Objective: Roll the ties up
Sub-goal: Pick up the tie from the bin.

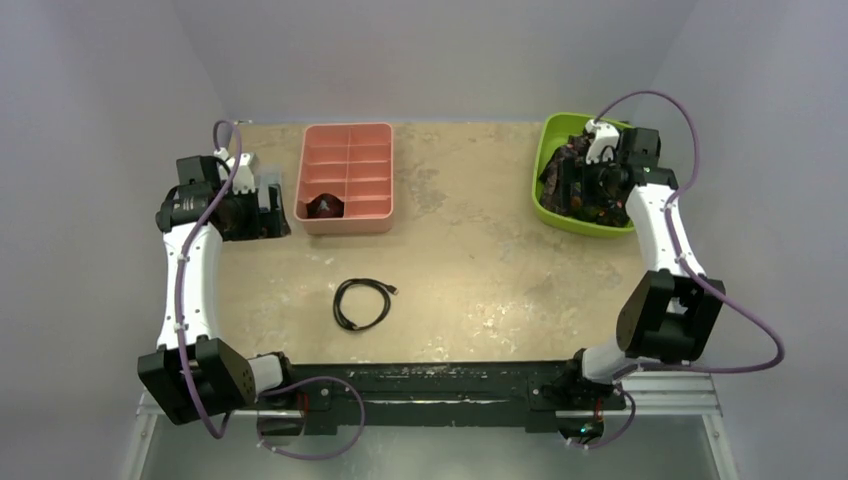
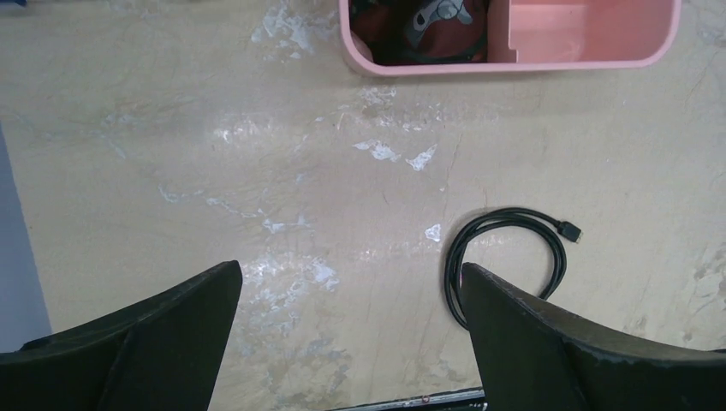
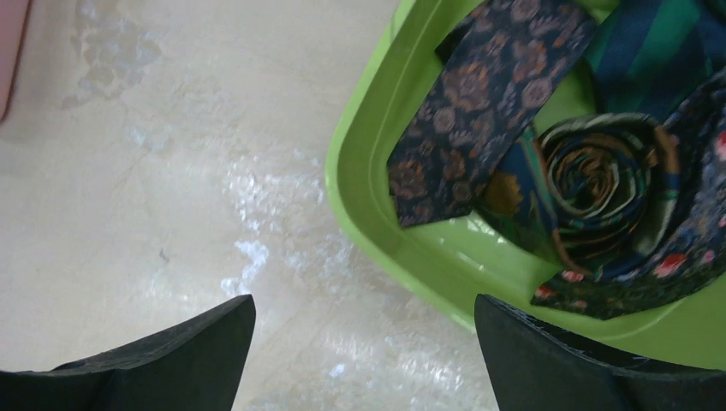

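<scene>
Several ties lie heaped in a green bin (image 1: 548,140) at the back right. The right wrist view shows a dark floral tie (image 3: 479,111), a multicolour coiled tie (image 3: 599,175) and a teal striped tie (image 3: 659,60) inside the green bin (image 3: 360,188). One dark rolled tie (image 1: 326,206) sits in the near-left compartment of the pink tray (image 1: 347,140); the left wrist view catches that rolled tie (image 2: 428,30) at its top edge. My right gripper (image 3: 364,304) hangs open over the bin's near rim, holding nothing. My left gripper (image 2: 351,274) stands open above bare table, left of the tray.
A thin black cable loop (image 1: 361,303) lies on the table centre-front, close beside my left gripper's right finger in the left wrist view, where the cable (image 2: 514,248) curls. The pink tray (image 2: 599,51) has several compartments. Grey walls enclose the table on three sides.
</scene>
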Motion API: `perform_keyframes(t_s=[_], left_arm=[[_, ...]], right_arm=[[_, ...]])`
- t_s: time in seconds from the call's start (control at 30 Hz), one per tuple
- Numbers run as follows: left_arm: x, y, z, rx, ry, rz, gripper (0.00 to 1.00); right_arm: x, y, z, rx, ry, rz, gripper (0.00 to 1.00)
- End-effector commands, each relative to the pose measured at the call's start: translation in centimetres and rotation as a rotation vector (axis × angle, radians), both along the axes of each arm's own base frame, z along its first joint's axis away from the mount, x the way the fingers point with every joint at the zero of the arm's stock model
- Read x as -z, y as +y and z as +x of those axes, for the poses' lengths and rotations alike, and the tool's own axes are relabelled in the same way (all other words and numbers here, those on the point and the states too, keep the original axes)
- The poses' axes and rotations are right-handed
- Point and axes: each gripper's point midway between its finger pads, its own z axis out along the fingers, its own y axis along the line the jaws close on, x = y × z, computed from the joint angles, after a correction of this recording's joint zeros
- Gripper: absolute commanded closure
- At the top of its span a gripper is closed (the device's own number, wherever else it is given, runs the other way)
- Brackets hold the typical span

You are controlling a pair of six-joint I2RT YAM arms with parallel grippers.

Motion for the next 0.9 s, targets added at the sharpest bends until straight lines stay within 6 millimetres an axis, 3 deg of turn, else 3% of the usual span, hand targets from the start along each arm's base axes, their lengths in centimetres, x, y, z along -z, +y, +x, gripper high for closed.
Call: perform_keyframes(t_s=[0.0,0.1,0.13,0.2,0.3,0.33,0.5,0.7,0.83,0.87], left_arm=[[-3.9,0.2,2.3,0.005,-0.108,0.013,0.00],[-4.5,-0.1,3.1,0.018,-0.097,-0.016,0.00],[-4.7,-0.3,3.2,0.023,-0.094,-0.027,0.00],[-5.2,-0.4,3.3,0.029,-0.099,-0.031,0.00],[-5.7,0.2,3.4,0.026,-0.104,0.002,0.00],[-5.9,0.4,3.3,0.021,-0.105,0.016,0.00],[-6.8,1.2,2.7,0.007,-0.101,0.071,0.00],[-6.7,1.7,1.8,-0.004,-0.076,0.103,0.00],[-6.9,1.8,1.2,-0.003,-0.062,0.116,0.00],[-7.0,2.0,1.2,-0.005,-0.060,0.125,0.00]], right_arm=[[-3.8,-2.7,5.2,0.120,-0.087,0.020,0.01],[-4.7,-4.0,9.4,0.159,-0.105,0.039,0.01],[-5.9,-4.4,11.0,0.174,-0.139,0.041,0.02],[-5.7,-5.4,13.6,0.225,-0.150,0.042,0.06],[-4.0,-6.1,16.7,0.290,-0.149,0.029,0.07],[-2.5,-6.3,17.5,0.313,-0.128,0.023,0.07],[1.9,-6.0,20.0,0.358,-0.075,0.040,0.07],[6.9,-4.2,21.5,0.327,-0.014,0.035,0.09],[8.6,-3.3,22.7,0.315,-0.010,0.047,0.24],[8.8,-3.3,23.0,0.312,-0.011,0.047,0.36]])
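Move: The dark paisley tie that the right hand goes for lies in the green bin, about 20 cm ahead of that hand, 3 cm to its right and 14 cm below. From the hand, the green-and-navy striped tie is some 20 cm ahead and 10 cm right, the red-flowered tie roughly 24 cm ahead and 8 cm right, both about 15 cm down. From the left hand the paisley tie is around 28 cm ahead and 70 cm right, 15 cm lower. Forward in a low arc, the right hand travels some 20 cm over the green bin, rising slightly at first and drifting right, then dropping about 16 cm onto the paisley tie near the bin's left wall. The wrist turns clockwise some 15-20 degrees; the wide-open fingers straddle the tie and begin closing against its sides. The empty left hand lifts about 5 cm, fingers open. ##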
